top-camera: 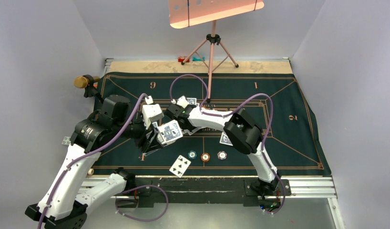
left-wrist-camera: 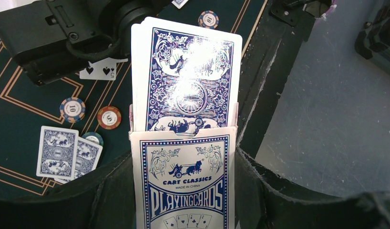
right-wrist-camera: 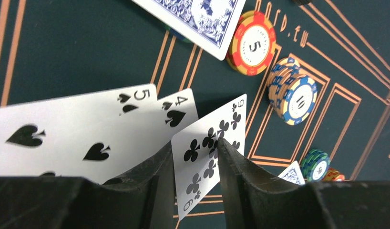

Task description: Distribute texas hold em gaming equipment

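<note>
My left gripper (left-wrist-camera: 183, 183) is shut on a blue-and-white card box (left-wrist-camera: 183, 191) with blue-backed cards (left-wrist-camera: 188, 76) sticking out of its open top; it is held above the mat's near left (top-camera: 170, 132). My right gripper (right-wrist-camera: 195, 150) is shut on a nine of clubs (right-wrist-camera: 210, 143), right beside the box top (top-camera: 165, 123). A five of spades (right-wrist-camera: 64, 133) and a four of spades (right-wrist-camera: 179, 112) lie face up below. Teal (top-camera: 191, 155), orange-brown (top-camera: 205, 157) and white (top-camera: 222, 155) chips sit in a row near the front edge.
The green felt mat (top-camera: 288, 138) covers the table. Face-down cards (top-camera: 225, 139) lie right of centre. A tripod (top-camera: 212, 47) stands at the back, a gold-capped object (top-camera: 81, 82) at the far left. A metal rail (top-camera: 307, 183) runs along the front.
</note>
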Action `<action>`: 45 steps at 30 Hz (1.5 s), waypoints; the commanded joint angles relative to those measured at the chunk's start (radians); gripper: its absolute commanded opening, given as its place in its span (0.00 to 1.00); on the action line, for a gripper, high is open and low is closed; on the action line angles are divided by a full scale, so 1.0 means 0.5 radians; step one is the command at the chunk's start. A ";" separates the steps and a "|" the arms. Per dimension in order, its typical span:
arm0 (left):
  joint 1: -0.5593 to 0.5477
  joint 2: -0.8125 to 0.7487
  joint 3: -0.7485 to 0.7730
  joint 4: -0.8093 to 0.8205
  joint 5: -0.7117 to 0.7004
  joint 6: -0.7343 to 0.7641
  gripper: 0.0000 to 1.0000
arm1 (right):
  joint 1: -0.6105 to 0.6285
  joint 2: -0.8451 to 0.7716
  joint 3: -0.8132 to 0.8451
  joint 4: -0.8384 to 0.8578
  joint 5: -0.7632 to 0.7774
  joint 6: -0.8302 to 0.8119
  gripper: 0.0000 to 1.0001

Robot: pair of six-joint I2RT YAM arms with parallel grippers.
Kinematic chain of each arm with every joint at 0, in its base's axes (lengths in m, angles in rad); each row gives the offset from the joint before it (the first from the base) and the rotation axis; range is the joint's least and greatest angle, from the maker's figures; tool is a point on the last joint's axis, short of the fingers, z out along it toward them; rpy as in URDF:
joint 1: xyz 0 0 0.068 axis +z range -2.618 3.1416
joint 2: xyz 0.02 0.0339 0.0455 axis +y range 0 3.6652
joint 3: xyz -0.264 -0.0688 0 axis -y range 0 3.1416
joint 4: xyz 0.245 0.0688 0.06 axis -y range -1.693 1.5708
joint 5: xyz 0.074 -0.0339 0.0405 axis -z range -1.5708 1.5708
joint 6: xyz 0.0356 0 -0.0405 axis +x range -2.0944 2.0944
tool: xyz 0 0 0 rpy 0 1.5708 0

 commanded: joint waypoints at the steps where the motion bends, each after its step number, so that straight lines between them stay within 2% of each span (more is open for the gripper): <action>1: 0.019 0.011 0.096 0.056 0.027 0.001 0.00 | 0.010 -0.190 -0.191 0.212 -0.261 0.045 0.41; 6: 0.019 0.032 0.106 0.062 0.027 0.001 0.00 | 0.008 -0.300 -0.217 0.227 -0.382 0.044 0.42; 12: 0.019 0.046 0.119 0.065 0.018 0.002 0.00 | 0.005 -0.450 -0.238 0.251 -0.523 0.001 0.71; 15: 0.019 0.048 0.120 0.065 0.015 0.001 0.00 | -0.002 -0.458 -0.210 0.203 -0.547 -0.019 0.77; 20: 0.019 0.044 0.118 0.057 0.012 0.001 0.00 | -0.091 -0.681 -0.268 0.219 -0.752 0.009 0.82; 25: 0.019 0.045 0.129 0.000 0.024 0.051 0.00 | -0.385 -1.083 -0.222 0.172 -1.178 0.099 0.88; 30: 0.019 0.004 0.096 0.027 0.023 0.018 0.00 | -0.577 -1.320 -0.170 0.119 -1.537 0.174 0.94; 39: 0.019 -0.005 -0.072 0.103 -0.012 0.015 0.00 | -0.641 -1.665 -0.441 0.460 -2.268 0.430 0.97; 45: 0.019 0.017 -0.110 0.204 -0.049 -0.002 0.00 | -0.581 -1.632 -0.567 0.638 -2.549 0.521 0.98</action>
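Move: The nine of clubs is between my right fingertips, right at the hand point and about 2 cm below it. The five of spades lies some 7 cm to its left and the four of spades about 4 cm left, both level with it; the red chip stack stands roughly 8 cm farther out. The deck is about 17 cm back, 8 cm left and 20 cm above my right hand. From my left hand, the nine lies some 19 cm ahead, 13 cm right and 25 cm below. I open my right fingers wide and let go of the nine, easing back and left about 3 cm as I begin to lift. Then I rise fast, some 26 cm in all, swerving right for a moment before swinging back and left towards the deck, my wrist rolling about 70 degrees until the fingers point leftward. My left hand keeps gripping the deck and dips about 2 cm at the end. ##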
